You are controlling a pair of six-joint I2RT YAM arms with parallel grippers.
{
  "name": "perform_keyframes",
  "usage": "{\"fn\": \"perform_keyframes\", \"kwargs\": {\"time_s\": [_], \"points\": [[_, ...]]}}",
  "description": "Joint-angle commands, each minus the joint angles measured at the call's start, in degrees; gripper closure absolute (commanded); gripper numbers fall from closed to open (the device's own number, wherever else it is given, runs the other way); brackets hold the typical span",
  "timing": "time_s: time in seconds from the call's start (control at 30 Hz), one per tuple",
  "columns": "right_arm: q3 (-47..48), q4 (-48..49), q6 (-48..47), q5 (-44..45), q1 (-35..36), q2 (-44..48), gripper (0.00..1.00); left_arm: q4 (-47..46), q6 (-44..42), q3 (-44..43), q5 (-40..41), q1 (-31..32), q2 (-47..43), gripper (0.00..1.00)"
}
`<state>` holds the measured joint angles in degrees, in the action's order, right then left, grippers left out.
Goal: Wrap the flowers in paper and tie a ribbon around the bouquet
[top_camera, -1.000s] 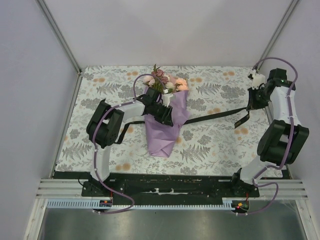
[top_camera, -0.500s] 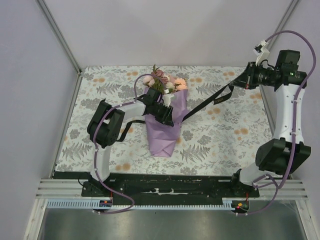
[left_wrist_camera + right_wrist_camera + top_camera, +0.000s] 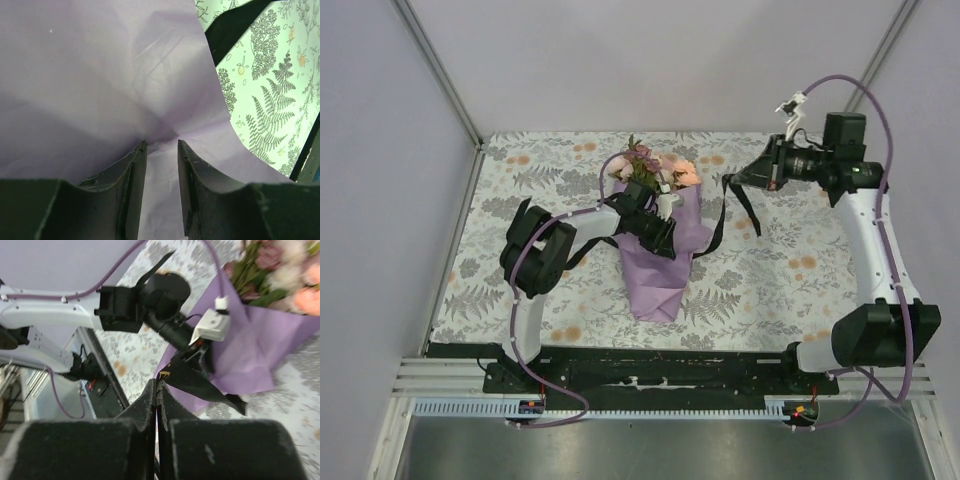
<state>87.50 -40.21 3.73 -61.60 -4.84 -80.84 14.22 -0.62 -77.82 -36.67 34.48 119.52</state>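
The bouquet lies mid-table: pink and peach flowers stick out of the far, wide end of a lilac paper cone. My left gripper is shut on the cone's middle. In the left wrist view its fingers pinch puckered paper. My right gripper hovers to the right of the flowers, shut on the black ribbon, which sags in a loop to the cone. In the right wrist view the ribbon, with a gold mark, leaves the shut gripper towards the paper.
A grey-and-orange floral tablecloth covers the table. Pale walls and metal corner posts close in three sides. A black rail runs along the near edge. Purple cables arc off both arms. The ribbon's short end dangles under my right gripper.
My right arm has swung up and left towards the flowers with the ribbon, which went from taut to a slack loop. The bouquet shifted slightly right in the left gripper.
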Motion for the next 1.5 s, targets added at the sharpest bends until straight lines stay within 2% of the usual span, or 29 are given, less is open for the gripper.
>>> {"fn": "perform_keyframes", "kwargs": {"time_s": [0.0, 0.1, 0.3, 0.5, 0.63, 0.7, 0.8, 0.87, 0.93, 1.0, 1.1, 1.17, 1.3, 1.47], "points": [[-6.7, 11.4, 6.8, 1.5, 6.8, -3.4, 1.0, 0.2, -0.2, 2.0, -1.5, 0.1, 2.3, 0.6], [-12.5, 21.1, 15.5, 1.2, 8.4, -8.5, 1.0, -4.1, 2.1, 4.4, -3.7, 0.0, 1.1, 0.59], [-17.4, 30.8, 22.9, 4.7, 10.3, -17.8, 1.0, -5.9, 3.0, 5.4, -4.1, 0.0, 0.7, 0.59], [-16.8, 31.1, 22.9, 9.8, 14.2, -27.3, 1.0, -8.4, 3.3, 6.7, -4.3, -0.1, -1.3, 0.59], [-12.4, 24.8, 21.6, 15.1, 16.4, -34.4, 1.0, -10.1, 4.0, 7.2, -5.0, -0.2, -4.7, 0.59], [-11.7, 22.3, 21.1, 18.6, 17.0, -36.0, 1.0, -8.6, 3.1, 6.5, -5.2, -0.4, -7.9, 0.54], [-11.3, 19.5, 19.2, 22.8, 17.7, -37.0, 1.0, -2.4, 1.0, 3.9, -5.5, -1.8, -15.5, 0.4], [-11.1, 18.2, 18.8, 24.2, 17.9, -37.6, 1.0, 1.8, 1.6, 3.7, -5.6, -5.2, -21.2, 0.33], [-11.1, 16.9, 18.4, 25.8, 18.3, -37.7, 1.0, 7.9, 1.2, 4.1, -3.9, -13.1, -26.1, 0.29], [-11.3, 16.2, 17.8, 26.6, 18.6, -37.5, 1.0, 15.2, -3.8, 4.1, -0.4, -21.7, -29.1, 0.21], [-11.7, 16.1, 17.7, 26.4, 18.7, -37.4, 1.0, 19.6, -12.9, 6.6, 9.1, -34.2, -30.2, 0.21], [-11.8, 16.1, 17.5, 26.0, 18.9, -37.6, 1.0, 19.4, -17.0, 6.4, 15.4, -41.0, -27.6, 0.22], [-11.5, 16.3, 17.2, 25.9, 19.0, -38.1, 1.0, 18.7, -19.2, 1.6, 23.6, -46.4, -18.1, 0.23], [-10.8, 15.6, 16.7, 25.9, 19.1, -37.8, 1.0, 19.4, -19.2, -3.1, 32.0, -47.5, -9.2, 0.23]]}}
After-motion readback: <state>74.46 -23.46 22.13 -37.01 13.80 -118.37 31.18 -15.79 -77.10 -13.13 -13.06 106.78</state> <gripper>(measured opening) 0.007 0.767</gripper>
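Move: The left ribbon tail's loose end lies about 40 cm left of the left hand and 10 ahead, 2 lower; the wrapped paper's middle is 4 cm left, level with it, and the flower heads are 4 left, 22 ahead. The paper's right edge, towards which the right hand brings its ribbon, is about 8 cm left of that hand, 3 ahead and 33 below; from there the flower heads stand roughly 11 cm farther left and 17 farther out. The ribbon still pinched in the shut right fingers is lowered about 33 cm, with a smaller shift left, down to the paper's right edge, the hand tipping downward. The left fingertips stay on the paper through most of that, then open wider, lift off and arc over the bouquet some 40 cm left and 10 forward, swinging counter-clockwise and sinking open over the left ribbon tail's end. ##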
